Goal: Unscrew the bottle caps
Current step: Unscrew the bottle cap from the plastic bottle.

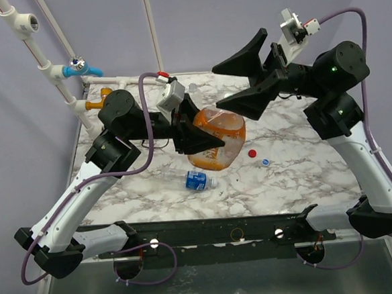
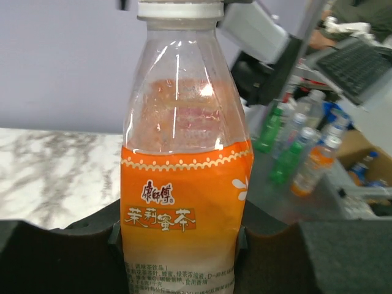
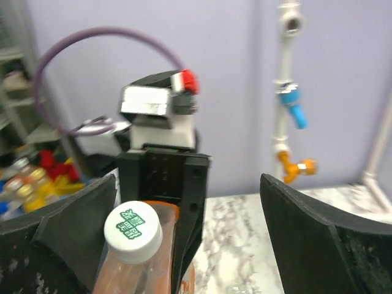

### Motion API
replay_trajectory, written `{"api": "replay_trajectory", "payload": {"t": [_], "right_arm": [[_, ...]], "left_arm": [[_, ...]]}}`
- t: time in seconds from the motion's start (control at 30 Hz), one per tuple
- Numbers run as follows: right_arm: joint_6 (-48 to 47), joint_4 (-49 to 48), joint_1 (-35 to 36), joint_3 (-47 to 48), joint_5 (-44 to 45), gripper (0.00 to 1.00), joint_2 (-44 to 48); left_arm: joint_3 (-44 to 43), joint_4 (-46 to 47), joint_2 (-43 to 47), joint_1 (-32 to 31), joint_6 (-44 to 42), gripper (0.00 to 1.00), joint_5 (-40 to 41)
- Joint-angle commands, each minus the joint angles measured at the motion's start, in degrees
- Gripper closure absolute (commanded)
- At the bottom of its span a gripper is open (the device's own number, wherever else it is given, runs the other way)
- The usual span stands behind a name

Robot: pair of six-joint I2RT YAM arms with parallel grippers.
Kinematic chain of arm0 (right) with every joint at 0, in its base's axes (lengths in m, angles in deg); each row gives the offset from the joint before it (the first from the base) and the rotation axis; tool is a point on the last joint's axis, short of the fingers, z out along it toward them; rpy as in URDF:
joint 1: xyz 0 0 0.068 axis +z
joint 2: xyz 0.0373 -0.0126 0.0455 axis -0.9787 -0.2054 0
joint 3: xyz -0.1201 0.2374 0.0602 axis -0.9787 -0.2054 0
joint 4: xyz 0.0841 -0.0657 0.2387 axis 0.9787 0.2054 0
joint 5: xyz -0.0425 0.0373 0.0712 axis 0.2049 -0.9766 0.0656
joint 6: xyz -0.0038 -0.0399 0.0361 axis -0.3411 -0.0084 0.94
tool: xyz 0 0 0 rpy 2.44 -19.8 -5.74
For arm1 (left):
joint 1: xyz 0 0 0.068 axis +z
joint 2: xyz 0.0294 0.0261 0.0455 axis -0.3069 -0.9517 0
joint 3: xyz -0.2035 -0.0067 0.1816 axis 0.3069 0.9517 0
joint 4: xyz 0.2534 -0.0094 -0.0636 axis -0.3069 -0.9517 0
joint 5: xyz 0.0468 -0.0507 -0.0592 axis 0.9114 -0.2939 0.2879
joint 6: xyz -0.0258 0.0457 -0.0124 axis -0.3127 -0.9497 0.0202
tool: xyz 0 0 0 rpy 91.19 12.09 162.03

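Observation:
My left gripper (image 1: 206,143) (image 2: 177,239) is shut on the lower body of the orange bottle (image 1: 217,137) (image 2: 184,184) and holds it above the marble table (image 1: 306,179). The bottle's white cap (image 2: 179,9) (image 3: 133,231) is on its neck. My right gripper (image 1: 217,86) (image 3: 188,184) stands open around the cap, which sits close to the left finger (image 3: 73,226) with a wide gap to the other. A blue-labelled bottle (image 1: 198,180) lies on the table. A loose red cap (image 1: 252,153) and a blue-and-white cap (image 1: 266,161) lie to its right.
White pipes with a blue valve (image 1: 76,68) and orange fittings (image 3: 295,166) rise at the table's far left corner. Beyond the table edge, several coloured bottles (image 2: 294,153) stand in the left wrist view. A black rail (image 1: 215,230) runs along the near edge.

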Motion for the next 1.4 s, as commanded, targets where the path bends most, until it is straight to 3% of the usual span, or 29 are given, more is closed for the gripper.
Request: {"api": "replay_trajectory", "payload": {"t": [0.0, 0.13, 0.23, 0.47, 0.77, 0.9, 1.03, 1.23, 1.37], "right_arm": [[-6.1, 13.4, 0.1, 5.2, 22.5, 0.0, 0.3], [-5.7, 23.1, 0.1, 12.9, 31.7, 0.0, -4.5], [-5.9, 25.8, 0.2, 14.7, 33.9, 0.01, -6.1], [-8.2, 28.9, 2.6, 18.7, 34.6, 0.18, -10.5], [-9.5, 26.3, 3.8, 16.4, 37.0, 0.41, -10.0], [-9.6, 25.5, 3.9, 15.5, 37.2, 0.46, -9.5], [-9.5, 25.1, 4.0, 15.3, 36.9, 0.64, -9.3], [-9.4, 24.4, 4.0, 14.7, 35.1, 0.99, -9.0], [-10.2, 22.3, 4.0, 13.5, 29.4, 0.99, -7.4]], "left_arm": [[1.6, 0.9, 1.5, 0.7, -6.4, 0.76, 17.4], [1.8, 0.0, 0.9, 0.7, -11.1, 0.76, 31.1], [1.8, -0.2, 0.4, 0.6, -12.6, 0.77, 36.2], [1.5, -1.3, -1.0, 0.4, -14.5, 0.78, 38.8], [2.3, -1.6, -1.6, 0.3, -16.1, 0.79, 41.4], [2.6, -1.6, -1.7, 0.2, -16.1, 0.79, 41.2], [2.7, -1.6, -1.6, 0.2, -16.1, 0.79, 41.1], [3.3, -1.6, -1.0, 0.2, -16.3, 0.8, 40.2], [2.8, -1.5, -0.6, 0.2, -14.2, 0.8, 34.9]]}}
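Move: The white cap of the orange-labelled bottle, which the left hand holds upright, sits between the right hand's wide-open fingers, about 3 cm back from that hand's point, level left-right and 1 cm lower. On the table some 55 cm below the right hand lie the loose red cap, about 24 cm ahead and 11 to its right, and the blue-labelled bottle, roughly 13 ahead and 14 left. From the left hand, the white cap is about 13 cm above and 3 to the right, level fore and aft. The right fingers close on the white cap from either side and grip it afresh, after that hand swings about 12 cm forward and 30 degrees clockwise, rising slightly before sinking to some 3 cm below its start. The left hand keeps hold of the orange-labelled bottle and carries it 14 cm forward alongside, sinking a little and turning it about 40 degrees counter-clockwise. ##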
